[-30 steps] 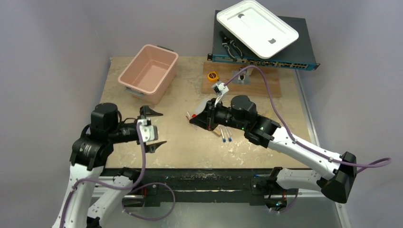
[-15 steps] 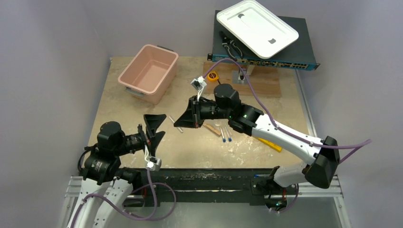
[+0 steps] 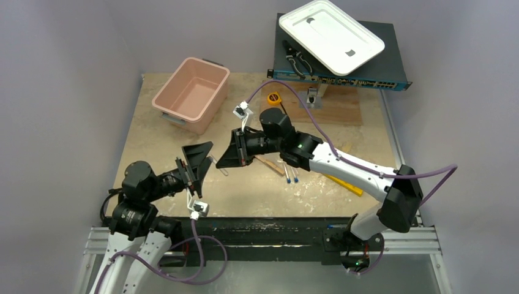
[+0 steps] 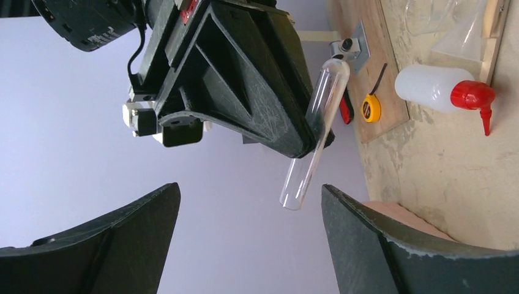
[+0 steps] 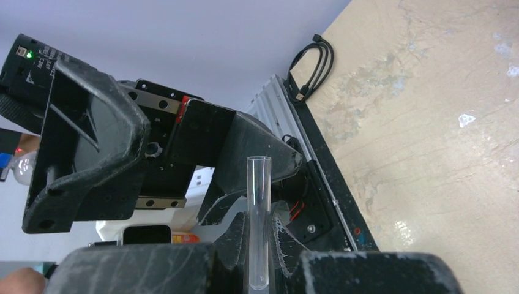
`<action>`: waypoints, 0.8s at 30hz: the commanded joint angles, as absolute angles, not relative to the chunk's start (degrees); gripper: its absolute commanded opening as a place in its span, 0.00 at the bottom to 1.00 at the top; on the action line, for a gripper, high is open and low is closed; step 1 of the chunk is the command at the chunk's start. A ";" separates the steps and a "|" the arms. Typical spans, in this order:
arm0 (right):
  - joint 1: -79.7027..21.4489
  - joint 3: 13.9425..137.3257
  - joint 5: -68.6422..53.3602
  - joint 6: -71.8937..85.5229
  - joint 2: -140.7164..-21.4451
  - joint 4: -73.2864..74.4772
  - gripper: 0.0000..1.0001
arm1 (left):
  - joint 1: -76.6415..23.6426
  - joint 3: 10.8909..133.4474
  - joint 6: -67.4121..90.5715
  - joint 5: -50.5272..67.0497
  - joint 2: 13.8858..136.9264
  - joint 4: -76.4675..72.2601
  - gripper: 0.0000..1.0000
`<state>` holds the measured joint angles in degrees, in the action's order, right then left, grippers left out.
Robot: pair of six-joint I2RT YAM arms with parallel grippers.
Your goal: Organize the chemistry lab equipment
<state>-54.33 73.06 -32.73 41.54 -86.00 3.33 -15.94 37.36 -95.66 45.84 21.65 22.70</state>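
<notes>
My right gripper (image 5: 257, 269) is shut on a clear glass test tube (image 5: 258, 220), whose open end sticks out past the fingers. In the left wrist view the tube (image 4: 315, 131) juts from the right gripper (image 4: 245, 79), its end just ahead of my left gripper (image 4: 251, 233). That gripper stands open and touches nothing. From above, both grippers (image 3: 196, 162) (image 3: 229, 156) meet over the table's left part. Two thin tubes with blue tips (image 3: 291, 173), a wooden stick (image 3: 269, 164) and a yellow rack (image 3: 346, 185) lie by the right arm. A white squeeze bottle (image 4: 431, 89) with a red nozzle lies on the table.
A pink bin (image 3: 191, 93) stands at the back left. A white tray (image 3: 330, 35) rests on a blue-fronted box (image 3: 343, 79) at the back right, with black-handled pliers (image 3: 297, 58) beside it. A yellow tape measure (image 3: 273, 98) lies on a wooden board (image 3: 343, 107).
My right gripper has carried the tube leftward toward the left arm. My left gripper has turned to face it, its jaws narrowing slightly.
</notes>
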 commanded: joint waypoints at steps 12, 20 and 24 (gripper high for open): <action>-54.76 76.44 -36.01 46.70 -89.54 -0.58 0.00 | -16.26 36.84 -103.71 48.26 21.84 24.86 0.61; -54.75 77.40 -37.25 49.10 -91.70 -3.83 0.00 | -16.25 36.21 -105.14 47.89 21.60 25.34 0.37; -54.80 77.74 -37.76 49.24 -91.70 -4.20 0.00 | -16.26 36.39 -104.95 46.64 21.64 26.17 0.21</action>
<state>-54.30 75.31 -36.18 48.40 -91.37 -1.63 -15.90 36.05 -103.18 44.80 21.47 28.12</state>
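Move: The test tube, already pinched by the right hand, lies about 3 cm to the right of the left hand's fingers, 1 cm ahead and roughly 4 cm below them. The left gripper is thus about 3 cm to the right hand's left, 1 cm back and 4 cm higher. From the left hand, the squeeze bottle lies about 17 cm ahead, 14 cm right and 28 cm down; the pink bin is some 30 cm ahead, 10 cm left and 24 cm down. The test tube is carried about 2 cm to the left towards the left gripper, the right fingers keeping their hold and tipping slightly. Meanwhile the left hand sinks some 2.5 cm to bring its jaws to the tube's free end, closing them from wide open to about a quarter open; whether they touch the glass yet can't be made out. ##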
